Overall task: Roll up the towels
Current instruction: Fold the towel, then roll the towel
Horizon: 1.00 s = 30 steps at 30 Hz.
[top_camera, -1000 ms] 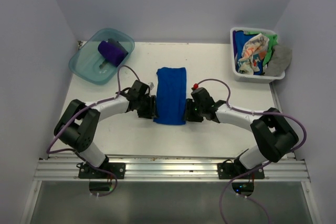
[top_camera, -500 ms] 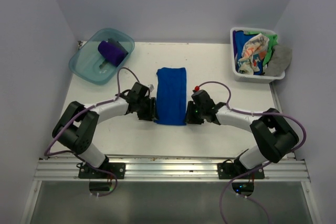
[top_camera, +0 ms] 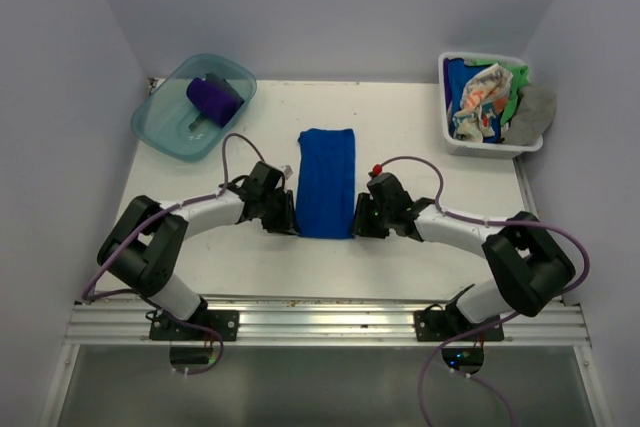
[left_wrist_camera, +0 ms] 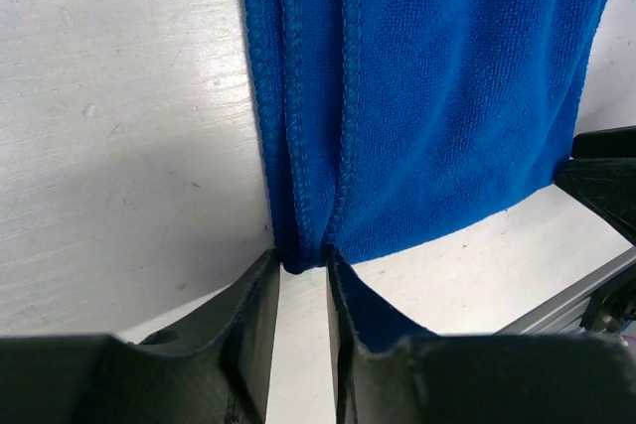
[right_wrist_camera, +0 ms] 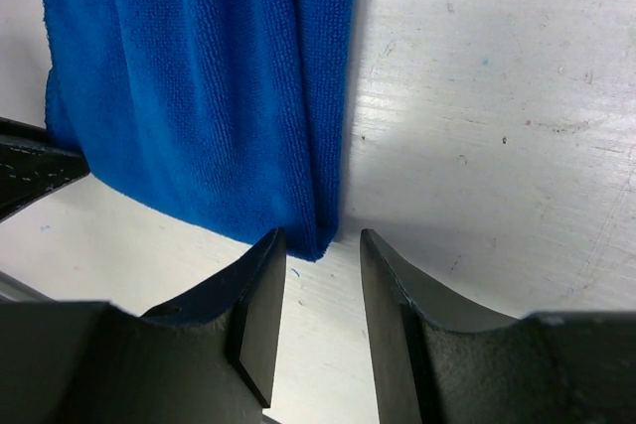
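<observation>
A royal blue towel (top_camera: 326, 182), folded into a long strip, lies flat in the middle of the table. My left gripper (top_camera: 289, 219) is at its near left corner. In the left wrist view the jaws (left_wrist_camera: 302, 263) are closing on the bunched hem of the blue towel (left_wrist_camera: 447, 96). My right gripper (top_camera: 357, 222) is at the near right corner. There its jaws (right_wrist_camera: 320, 245) stand open around the folded edge of the blue towel (right_wrist_camera: 199, 76), with a gap on the right side. A rolled purple towel (top_camera: 213, 99) lies in the tub.
The translucent teal tub (top_camera: 160, 127) sits at the back left. A white basket (top_camera: 447, 127) at the back right holds several crumpled towels (top_camera: 490, 97), blue, cream, green and grey among them. Walls close in on three sides.
Both grippers have slid a little toward the towel's near corners. The left jaws have narrowed onto the hem. The towel has hardly moved.
</observation>
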### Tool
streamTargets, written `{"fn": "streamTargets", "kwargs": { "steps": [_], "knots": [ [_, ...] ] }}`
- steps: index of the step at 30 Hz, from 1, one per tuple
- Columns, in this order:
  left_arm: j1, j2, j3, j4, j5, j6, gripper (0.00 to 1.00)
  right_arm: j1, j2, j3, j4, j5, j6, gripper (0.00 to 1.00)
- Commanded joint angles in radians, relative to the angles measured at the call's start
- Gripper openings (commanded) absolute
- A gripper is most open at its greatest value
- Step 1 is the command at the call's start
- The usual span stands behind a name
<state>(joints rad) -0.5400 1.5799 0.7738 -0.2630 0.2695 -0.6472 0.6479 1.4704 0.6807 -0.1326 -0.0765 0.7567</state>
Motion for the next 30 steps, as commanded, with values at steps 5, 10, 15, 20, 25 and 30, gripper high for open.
{"fn": "streamTargets", "kwargs": {
  "steps": [5, 10, 15, 20, 25, 30],
  "knots": [
    [-0.008, 0.02, -0.008, -0.002, -0.018, -0.008, 0.19, 0.007, -0.033, -0.024, 0.051, -0.009, 0.029, 0.39],
    [-0.008, 0.022, -0.008, -0.004, -0.019, -0.008, 0.05, 0.007, -0.055, -0.029, 0.073, -0.019, 0.026, 0.43],
    [-0.006, 0.023, -0.002, -0.005, -0.019, -0.008, 0.0, 0.01, 0.002, -0.02, 0.097, -0.039, 0.026, 0.43],
    [-0.006, 0.012, 0.001, -0.012, -0.024, -0.011, 0.0, 0.013, 0.051, -0.021, 0.117, -0.049, 0.032, 0.28],
    [-0.006, -0.024, 0.025, -0.045, -0.044, -0.015, 0.0, 0.016, -0.004, -0.003, 0.071, -0.01, 0.015, 0.03],
    [-0.008, -0.06, 0.087, -0.099, -0.062, -0.023, 0.0, 0.015, -0.065, 0.042, -0.008, 0.058, -0.014, 0.0]
  ]
}}
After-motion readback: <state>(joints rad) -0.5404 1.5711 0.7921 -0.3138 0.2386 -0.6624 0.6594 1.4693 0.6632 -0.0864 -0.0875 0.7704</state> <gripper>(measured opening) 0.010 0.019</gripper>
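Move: The blue towel's near left corner lies practically between the left fingertips, about 1 cm below the hand point. The near right corner is about 1 cm to the right hand's left and 1 cm below it; it is some 13 cm to the left hand's right and level with it. The towel's far edge is about 24 cm ahead of both hands, its middle 7 cm right of the left hand and 6 cm left of the right hand. Almost in place, the left hand sinks barely half a centimetre and shuts its fingers on the towel's near left corner. The right hand edges about 1 cm left and just under 1 cm down onto the near right corner, then, later than the left, shuts on it. Keeping closed, both start up by a little over half a centimetre at the very end. ##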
